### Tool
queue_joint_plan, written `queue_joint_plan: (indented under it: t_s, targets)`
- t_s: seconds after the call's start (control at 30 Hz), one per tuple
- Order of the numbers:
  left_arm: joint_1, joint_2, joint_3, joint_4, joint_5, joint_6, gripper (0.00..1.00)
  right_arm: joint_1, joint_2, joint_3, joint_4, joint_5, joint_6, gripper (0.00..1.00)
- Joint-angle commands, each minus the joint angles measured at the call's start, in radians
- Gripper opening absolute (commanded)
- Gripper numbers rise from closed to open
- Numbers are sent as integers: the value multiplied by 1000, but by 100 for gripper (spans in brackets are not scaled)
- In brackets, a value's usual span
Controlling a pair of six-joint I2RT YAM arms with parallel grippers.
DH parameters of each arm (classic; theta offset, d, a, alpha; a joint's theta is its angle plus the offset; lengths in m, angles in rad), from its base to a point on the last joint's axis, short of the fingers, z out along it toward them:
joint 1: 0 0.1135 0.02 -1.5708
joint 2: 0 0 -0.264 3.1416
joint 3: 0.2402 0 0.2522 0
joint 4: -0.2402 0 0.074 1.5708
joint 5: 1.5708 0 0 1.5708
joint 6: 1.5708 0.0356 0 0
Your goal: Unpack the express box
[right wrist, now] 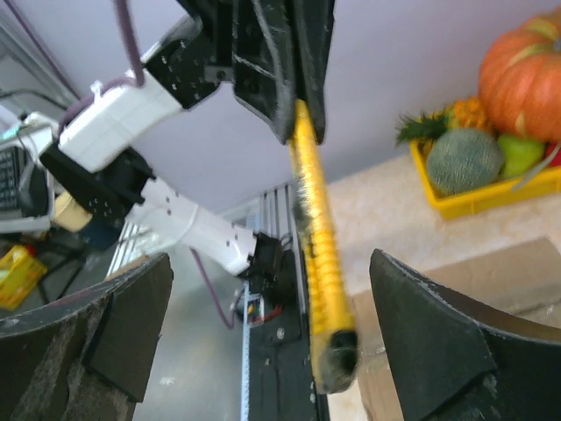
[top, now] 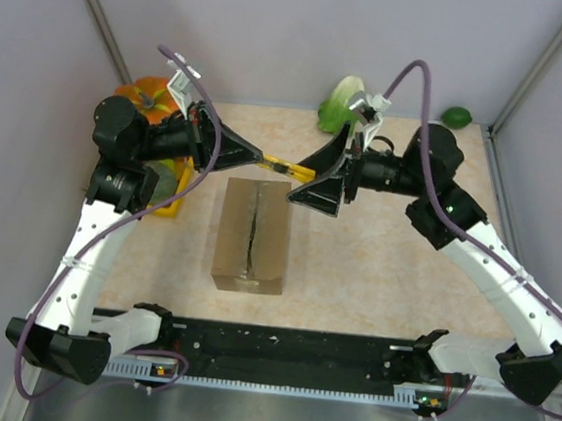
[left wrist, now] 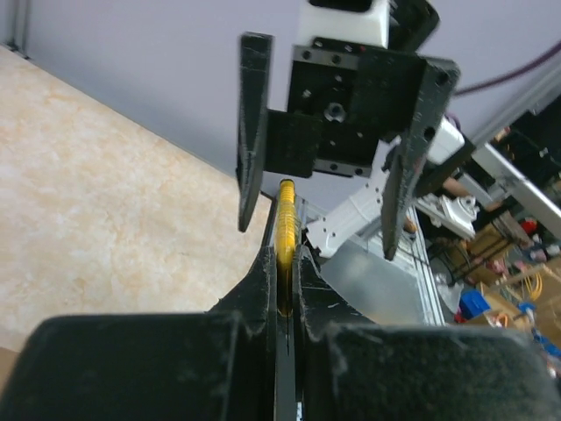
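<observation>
The express box (top: pixel 252 236) is brown cardboard and lies mid-table with its flaps down and the centre seam slit; its corner (right wrist: pixel 500 272) shows in the right wrist view. Above its far end a yellow utility knife (top: pixel 287 168) hangs level. My left gripper (top: pixel 258 157) is shut on one end of the knife (left wrist: pixel 286 219), with both fingers (left wrist: pixel 263 281) pressed flat against it. My right gripper (top: pixel 296 182) stands open around the knife's other end (right wrist: pixel 316 237), its fingers (right wrist: pixel 429 333) well apart from it on both sides.
A yellow tray (top: pixel 169 204) of fruit sits at the left, behind my left arm, with an orange pumpkin (top: pixel 147 96) in it. A green leafy vegetable (top: pixel 340 104) and a lime (top: pixel 457 116) lie at the back edge. Grey walls close in both sides.
</observation>
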Motion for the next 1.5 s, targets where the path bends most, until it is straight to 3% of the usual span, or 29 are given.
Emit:
queue_joint_plan:
  t_s: [0.0,0.2,0.3,0.37,0.5,0.83,1.1,1.47]
  targets:
    - [1,-28,78,-38,-233,-32,0,21,-101,-120,488,117,249,94]
    - [-2,-88,35,144,-369,-232,0,89,-52,-85,579,284,330,93]
    - [-4,-99,17,178,-408,-289,0,90,-24,-76,654,343,445,93]
    - [-12,-105,-11,232,-444,-331,0,92,20,-56,755,329,543,92]
    - [-41,-137,-71,276,-518,-358,0,105,74,14,789,337,605,84]
    - [-90,-196,-178,324,-679,-289,0,107,82,79,645,423,602,85]
    - [-127,-168,-197,359,-678,-279,0,106,105,120,546,400,561,61]
    - [-130,-153,-160,289,-684,-252,0,107,136,162,423,355,508,52]
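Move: The left hand already holds one end of the yellow utility knife; the knife's middle lies about 6 cm to the right of its pads and 1 cm back, level with them. From the opened right hand that middle is some 6 cm left and 1 cm forward, level, with the free end between its jaws. The cardboard box sits about 12 cm forward of both hands, nearly 40 cm below, roughly 12 cm left of the right one. Both hands lift well clear of the box, the right some 11 cm and the left about 6 cm, each tipping its fingers up about 25 degrees, while the left keeps its pinch and swings the knife's free end forward and up. The right also eases forward and left along the knife, its open jaws narrowing to about half around the free end without closing on it. ##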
